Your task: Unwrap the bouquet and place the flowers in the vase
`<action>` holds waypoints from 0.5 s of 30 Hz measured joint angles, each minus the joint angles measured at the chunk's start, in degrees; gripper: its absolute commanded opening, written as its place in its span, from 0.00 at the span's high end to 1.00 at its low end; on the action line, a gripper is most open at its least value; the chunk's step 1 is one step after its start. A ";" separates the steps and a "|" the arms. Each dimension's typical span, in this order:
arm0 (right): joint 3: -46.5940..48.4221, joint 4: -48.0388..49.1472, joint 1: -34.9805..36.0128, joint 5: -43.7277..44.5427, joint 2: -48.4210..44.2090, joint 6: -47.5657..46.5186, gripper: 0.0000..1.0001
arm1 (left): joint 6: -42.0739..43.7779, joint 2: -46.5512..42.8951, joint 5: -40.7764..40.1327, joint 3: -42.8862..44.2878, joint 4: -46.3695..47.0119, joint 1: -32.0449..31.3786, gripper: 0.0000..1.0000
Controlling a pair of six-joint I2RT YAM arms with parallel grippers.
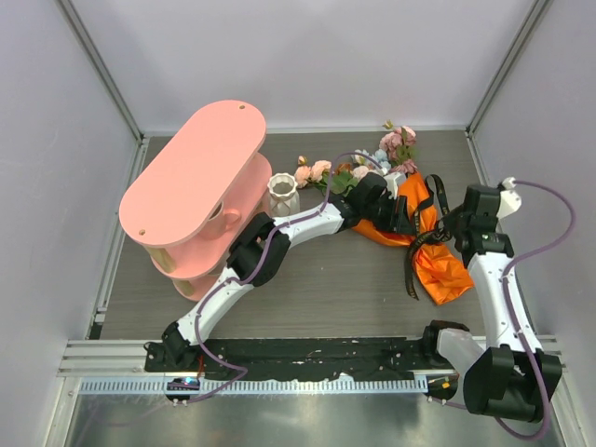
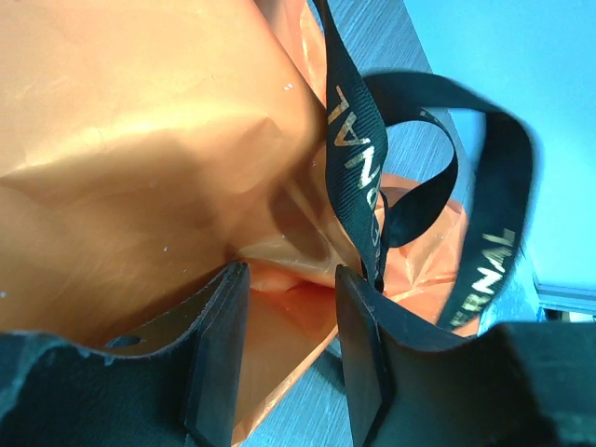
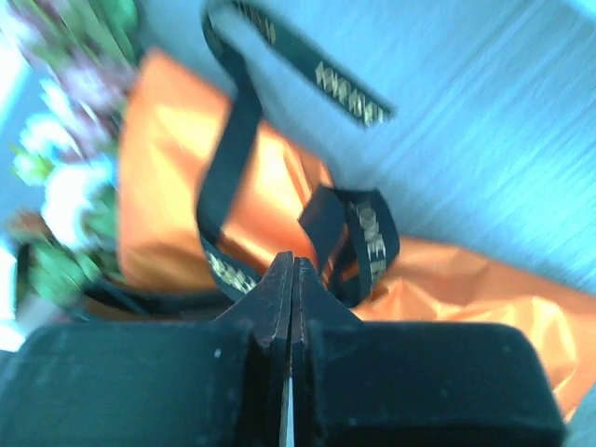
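Observation:
The bouquet (image 1: 436, 265) lies on the table right of centre, with its orange paper cone pointing toward the near right. Its flowers (image 1: 386, 154) spread toward the back. My left gripper (image 2: 291, 345) is part open over the orange paper (image 2: 140, 140), with nothing held between its fingers. The black ribbon (image 3: 228, 168) with gold print loops loosely over the paper. My right gripper (image 3: 291, 265) is shut, its tips pressed together where the ribbon's strands meet. The white ribbed vase (image 1: 283, 196) stands upright left of the bouquet, beside my left arm.
A pink two-tier shelf (image 1: 191, 177) fills the back left, close to the vase. A ribbon tail (image 1: 411, 275) trails toward the near edge. Grey walls close in the table on the left, back and right.

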 measured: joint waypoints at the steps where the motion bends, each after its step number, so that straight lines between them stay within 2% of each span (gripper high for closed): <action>1: 2.03 -0.02 -0.66 1.51 -0.15 0.11 0.99 | -0.07 0.00 0.00 0.00 0.00 0.00 0.55; 3: 6.75 0.37 -2.36 5.35 0.17 -0.04 0.98 | -0.26 0.00 0.00 0.00 0.02 0.00 0.55; 4: 9.31 0.92 -3.28 8.11 0.96 -0.57 0.71 | -0.57 0.00 0.00 0.00 0.02 0.00 0.54; 5: 11.54 1.38 -3.96 10.47 2.01 -1.20 0.58 | -0.90 0.00 0.00 0.00 0.04 0.00 0.54; 6: 15.34 1.36 -4.76 13.77 4.66 -2.27 0.54 | -1.09 0.04 0.02 0.00 0.04 0.00 0.55; 9: 26.86 -0.02 -6.71 18.58 13.11 -5.01 0.47 | -1.38 0.20 0.09 0.00 0.09 -0.02 0.55; 10: 30.16 -0.57 -7.08 18.32 16.04 -5.62 0.38 | -1.40 0.20 0.11 0.00 0.09 -0.04 0.54; 11: 31.78 -0.52 -7.28 16.90 17.94 -5.88 0.33 | -1.40 0.22 0.13 0.00 0.07 -0.07 0.54; 15: 24.94 -2.43 -6.75 9.05 17.31 -4.76 0.32 | -1.33 0.22 0.22 0.00 0.07 -0.15 0.53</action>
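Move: Just under and behind the shut right fingers, the ribbon knot lies about 4 cm back, 3 cm to the left and some 8 cm below. The gathered wrapper end is about 12 cm back, in line with that hand, and the free ribbon tail some 7 cm ahead; the pink flowers are roughly 19 cm ahead and 10 cm left. From the left hand the knot is about 8 cm right, 3 cm back and slightly lower. Yanking the ribbon it seems to pinch, the right hand snaps up and to the right, drifting forward, about 14 cm high, away from the knot, while turning clockwise some 20 degrees. The fingers spring open partway through the pull, leaving the ribbon free; the hand then sinks back about 5 cm and a little left, still well above the wrap. ##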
